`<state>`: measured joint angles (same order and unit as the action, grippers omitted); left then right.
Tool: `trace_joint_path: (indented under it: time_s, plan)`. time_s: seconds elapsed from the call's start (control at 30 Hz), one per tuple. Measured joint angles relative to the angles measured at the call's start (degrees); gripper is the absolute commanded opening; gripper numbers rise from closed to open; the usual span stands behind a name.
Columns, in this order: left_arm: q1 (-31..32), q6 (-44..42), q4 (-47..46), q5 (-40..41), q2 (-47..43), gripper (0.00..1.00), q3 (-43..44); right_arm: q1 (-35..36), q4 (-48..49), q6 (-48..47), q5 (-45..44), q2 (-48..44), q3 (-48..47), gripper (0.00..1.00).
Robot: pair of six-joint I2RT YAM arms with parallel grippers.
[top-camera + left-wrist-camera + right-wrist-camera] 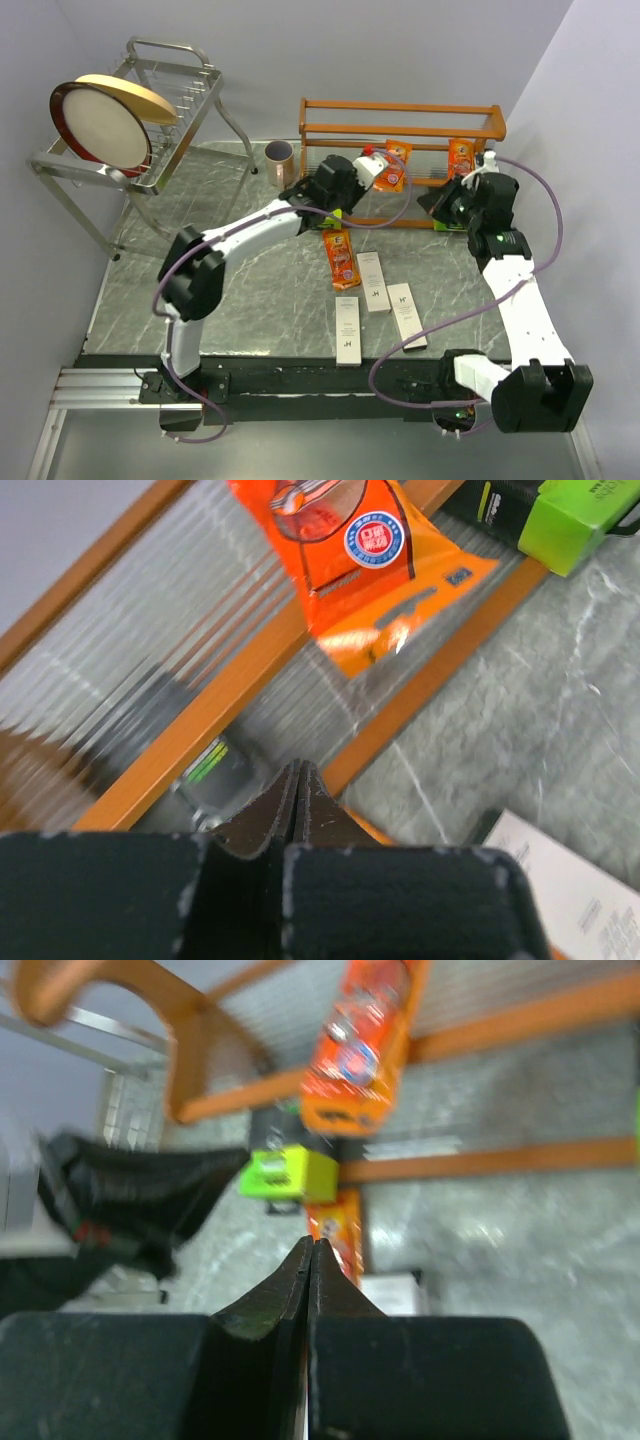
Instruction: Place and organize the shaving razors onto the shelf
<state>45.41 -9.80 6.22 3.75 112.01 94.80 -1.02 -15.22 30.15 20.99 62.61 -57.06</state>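
Note:
The orange-brown shelf point(400, 106) stands at the back of the table. Two flat orange razor packets point(393, 164) point(461, 157) lie on its slats. A third orange packet point(340, 258) lies on the table in front, with three slim white boxes point(372, 281) point(405, 312) point(347, 330) nearer me. A lime-green-and-black pack point(331, 213) sits by the shelf's front rail. My left gripper point(300, 768) is shut and empty, pointing at the shelf slats point(150, 680) below an orange packet point(360, 560). My right gripper point(311, 1245) is also shut and empty, hovering before the shelf's right part, facing the lime-green pack point(290, 1173).
A mauve mug point(279, 157) stands left of the shelf. A silver wire rack point(150, 120) with a round plate point(100, 122) fills the back left. Both arms point(335, 180) point(480, 205) crowd the shelf front. Cables loop over the table's right side.

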Motion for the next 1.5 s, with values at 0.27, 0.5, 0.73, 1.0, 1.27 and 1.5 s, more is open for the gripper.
trace_joint_path:
  time_s: [0.27,0.5,0.73,1.0,1.27,1.5]
  plan:
    - [0.2,0.3,0.1,-0.8,8.5,0.01,8.8,-1.8,-5.5,-3.5,-2.9,-3.0,2.8,0.00]
    - [0.8,0.5,0.0,-1.8,8.7,0.02,10.2,-3.4,-6.7,-4.8,-3.4,-2.4,2.9,0.00]
    - [2.3,0.7,0.0,-2.7,9.3,0.04,10.7,-4.2,-6.7,-5.0,-3.4,-1.3,2.9,0.00]
    - [3.7,0.7,-0.9,-2.9,11.8,0.04,12.6,-4.8,-6.7,-5.2,-3.4,-1.3,3.0,0.00]
    - [4.1,0.7,0.4,-3.2,10.2,0.41,10.8,-5.3,-6.7,-6.1,-3.1,-1.3,3.1,0.04]
    - [3.1,3.1,4.4,-8.0,-15.8,0.78,-17.4,-5.4,-4.7,-9.7,0.5,-3.5,7.8,0.32]
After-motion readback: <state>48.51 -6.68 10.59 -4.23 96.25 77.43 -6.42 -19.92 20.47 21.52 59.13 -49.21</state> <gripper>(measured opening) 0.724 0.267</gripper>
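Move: The crooked orange razor pack leaning on the shelf stands about 5 cm to the left hand's right, 4 cm ahead and some 4 cm higher. The second upright pack is 14 cm farther right, level with it. Under the left hand, about 17 cm down and 8 cm left, sits the left green box; the flat razor pack lies 13 cm back, 6 cm left and 20 cm down. From the right hand the crooked pack is 11 cm ahead, 5 cm left and 5 cm lower. Sideways to the right goes the left hand, fingers shut, nudging forward 2 cm, easing back and reaching about 8 cm across at the crooked pack's lower end; then it pulls quickly back and left towards the flat pack, opening wide. The right hand, shut, eases down and right some 4 cm each, away from the crooked pack, then sinks and backs off slightly as its fingers start to part. ##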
